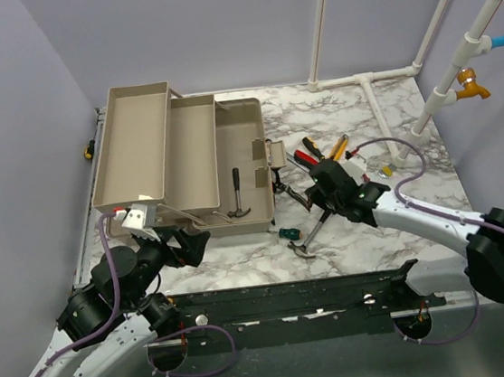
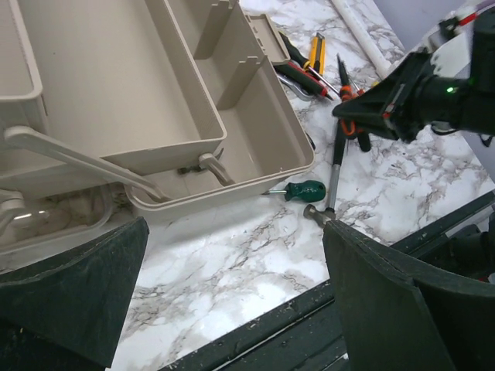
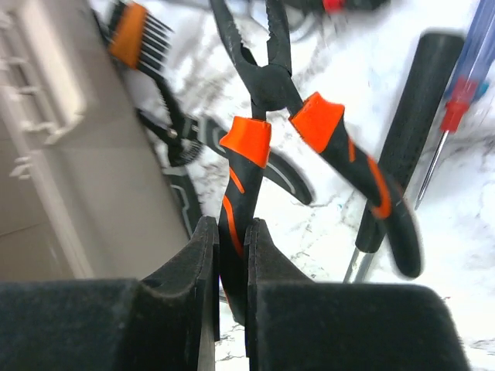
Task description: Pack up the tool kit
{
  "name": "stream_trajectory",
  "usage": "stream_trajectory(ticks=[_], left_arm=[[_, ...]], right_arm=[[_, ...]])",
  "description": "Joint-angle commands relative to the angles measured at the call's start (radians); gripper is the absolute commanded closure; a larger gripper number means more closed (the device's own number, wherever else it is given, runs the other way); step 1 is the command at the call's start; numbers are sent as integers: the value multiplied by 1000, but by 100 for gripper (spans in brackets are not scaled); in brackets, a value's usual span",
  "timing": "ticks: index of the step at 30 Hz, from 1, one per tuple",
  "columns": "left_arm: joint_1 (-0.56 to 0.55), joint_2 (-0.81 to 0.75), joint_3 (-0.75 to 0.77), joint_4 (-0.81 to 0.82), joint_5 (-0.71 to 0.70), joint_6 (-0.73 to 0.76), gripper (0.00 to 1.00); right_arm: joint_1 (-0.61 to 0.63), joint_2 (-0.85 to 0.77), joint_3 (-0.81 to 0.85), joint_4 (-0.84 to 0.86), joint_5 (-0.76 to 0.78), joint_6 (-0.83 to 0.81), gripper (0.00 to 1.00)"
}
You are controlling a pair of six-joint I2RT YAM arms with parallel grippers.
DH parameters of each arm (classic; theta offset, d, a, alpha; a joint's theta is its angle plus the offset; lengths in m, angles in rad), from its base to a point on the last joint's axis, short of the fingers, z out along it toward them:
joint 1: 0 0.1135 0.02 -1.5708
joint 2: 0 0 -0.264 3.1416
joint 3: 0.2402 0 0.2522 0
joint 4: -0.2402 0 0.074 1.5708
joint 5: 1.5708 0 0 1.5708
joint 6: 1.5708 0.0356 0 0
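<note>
The open beige tool kit box (image 1: 138,147) stands at the back left with its trays spread, and a small hammer (image 1: 237,195) lies inside. My right gripper (image 3: 230,247) is shut on one handle of the orange-and-black pliers (image 3: 255,139), just right of the box wall (image 3: 100,193). A second hammer (image 1: 310,235) and a green screwdriver (image 2: 303,189) lie on the marble beside it. More tools (image 1: 320,149) are piled behind. My left gripper (image 2: 232,270) hangs open over bare marble in front of the box, holding nothing.
White pipes (image 1: 380,110) run along the back and right of the table. A black rail (image 1: 292,298) borders the near edge. Black adjustable pliers (image 3: 186,139) and a red-and-blue screwdriver (image 3: 456,100) lie close to the held pliers.
</note>
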Motion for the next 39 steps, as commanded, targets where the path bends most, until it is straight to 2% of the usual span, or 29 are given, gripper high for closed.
stream_trajectory(ticks=[1, 3, 5, 7, 12, 16, 22, 26, 30, 32, 35, 37, 38, 39], left_arm=[[-4, 1, 41, -26, -18, 93, 1], [-4, 2, 39, -9, 4, 121, 1], [-3, 11, 37, 4, 26, 143, 1], [-4, 22, 37, 14, 46, 161, 1], [-3, 40, 30, 35, 82, 182, 1], [-4, 38, 23, 46, 95, 187, 1], [-2, 20, 13, 59, 100, 187, 1], [-2, 7, 10, 59, 97, 185, 1], [-2, 2, 8, 59, 101, 182, 1], [-2, 3, 10, 56, 103, 181, 1], [-2, -1, 11, 56, 101, 180, 1], [-2, -7, 8, 56, 102, 180, 1], [-2, -8, 8, 56, 101, 180, 1], [-2, -10, 8, 56, 101, 178, 1]], right_arm=[[-6, -135, 49, -5, 133, -216, 99], [-6, -170, 70, 26, 73, -337, 99], [-6, -203, 71, 112, -61, -491, 99], [-7, -237, 67, 182, -172, -579, 99], [-5, -238, 108, 290, -456, -673, 99], [3, -150, 169, 326, -623, -631, 99], [46, -31, 196, 438, -604, -462, 99], [90, 59, 225, 553, -650, -378, 99], [118, 143, 271, 585, -647, -303, 99], [118, 160, 237, 639, -605, -225, 99], [118, 174, 126, 811, -542, -100, 99], [119, 191, 111, 832, -498, -67, 99], [118, 200, 113, 829, -477, -68, 88], [119, 213, 126, 812, -465, -72, 64]])
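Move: My right hand already holds the orange-handled pliers. The place they go, the near half of the box's open lower compartment where the packed hammer lies, is some 20 cm to its left, 7 cm farther out and 4 cm lower; the box's right wall stands between, about 11 cm left and 12 cm ahead. On the table, the green screwdriver is about 8 cm left and 6 cm back, and the loose hammer about 5 cm straight back. From my left hand the packed hammer is roughly 20 cm ahead, 10 cm right and 20 cm below. Keeping one handle of the pliers pinched, I raise my right hand about 15 cm first, then swing it some 19 cm left over the box's right wall to above the packed hammer, easing down about 3 cm at the end. On the way my wrist turns roughly 40 degrees counter-clockwise, rolls its left side up and lifts the fingers nearer level. ##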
